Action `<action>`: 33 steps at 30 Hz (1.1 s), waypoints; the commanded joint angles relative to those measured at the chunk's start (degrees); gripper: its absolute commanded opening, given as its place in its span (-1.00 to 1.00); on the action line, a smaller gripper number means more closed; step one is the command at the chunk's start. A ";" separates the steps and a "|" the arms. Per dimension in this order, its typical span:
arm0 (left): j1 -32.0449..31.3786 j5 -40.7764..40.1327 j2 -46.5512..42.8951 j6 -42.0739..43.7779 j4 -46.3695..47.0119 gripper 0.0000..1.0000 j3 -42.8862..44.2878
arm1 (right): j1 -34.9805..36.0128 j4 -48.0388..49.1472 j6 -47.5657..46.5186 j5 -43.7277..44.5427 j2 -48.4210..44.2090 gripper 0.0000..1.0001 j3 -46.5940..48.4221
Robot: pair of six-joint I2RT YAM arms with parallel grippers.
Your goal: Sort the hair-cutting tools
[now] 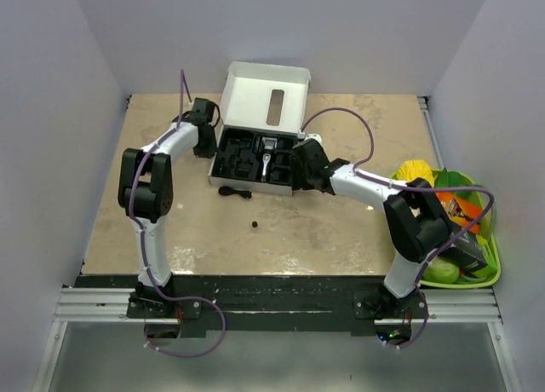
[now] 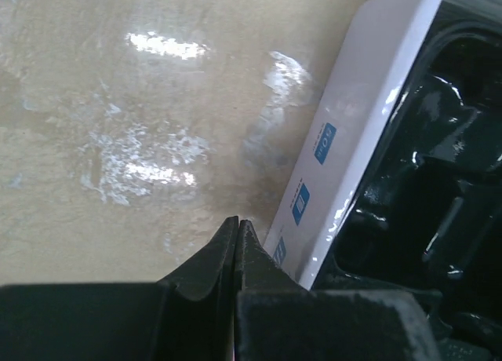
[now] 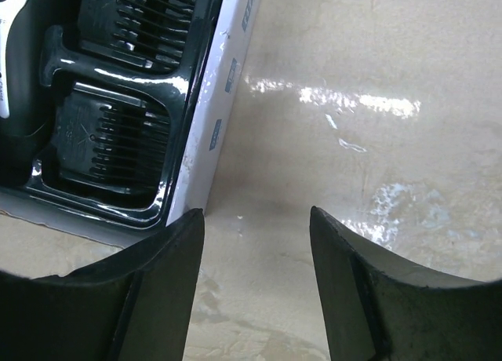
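Observation:
An open white box (image 1: 281,187) holds a black moulded tray (image 1: 234,158), and the black-and-silver clipper (image 1: 268,158) lies in the tray's middle slot. Black comb guards (image 3: 118,141) fill the tray's right-hand slots. A thin black cord-like piece (image 1: 234,192) and a tiny round bit (image 1: 254,224) lie loose on the table in front of the box. My left gripper (image 2: 237,222) is shut and empty, right beside the box's left wall (image 2: 353,133). My right gripper (image 3: 255,216) stands open over bare table beside the box's right wall (image 3: 216,102), with nothing between its fingers.
The box lid (image 1: 266,94) stands up at the back. A green basket (image 1: 490,277) with colourful toy vegetables and a dark box sits at the table's right edge. Walls close in the table on the left, back and right.

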 commanded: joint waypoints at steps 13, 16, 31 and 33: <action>-9.23 12.99 -5.81 -7.33 9.58 -1.00 -10.67 | 1.21 -4.81 1.37 2.14 -13.33 0.24 -1.00; -9.93 13.61 -6.60 -7.95 10.99 -1.00 -12.78 | 1.21 -6.30 1.63 2.40 -16.05 0.25 -2.14; -10.11 1.40 -18.98 -3.47 1.68 -0.27 -11.56 | 2.44 -6.57 -0.21 -0.85 -18.53 0.28 -3.64; -10.11 0.95 -21.53 -3.91 -0.60 -0.03 -12.34 | 2.62 -6.48 -0.56 -1.38 -18.09 0.28 -3.64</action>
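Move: The kit box lies against the left hand's closed tips, its middle about 14 cm to their right and roughly level ahead. The cable lies some 11 cm back and 7 cm right of that hand; the small black cap about 21 cm back and 14 cm right. From the open right hand, by the near right corner, the box's middle is about 16 cm left and 8 cm ahead, and the cable some 23 cm left, 2 cm back. Left hand pushes the box right about 11 cm and back, then lifts, opening; right hand rises clear 8 cm. ##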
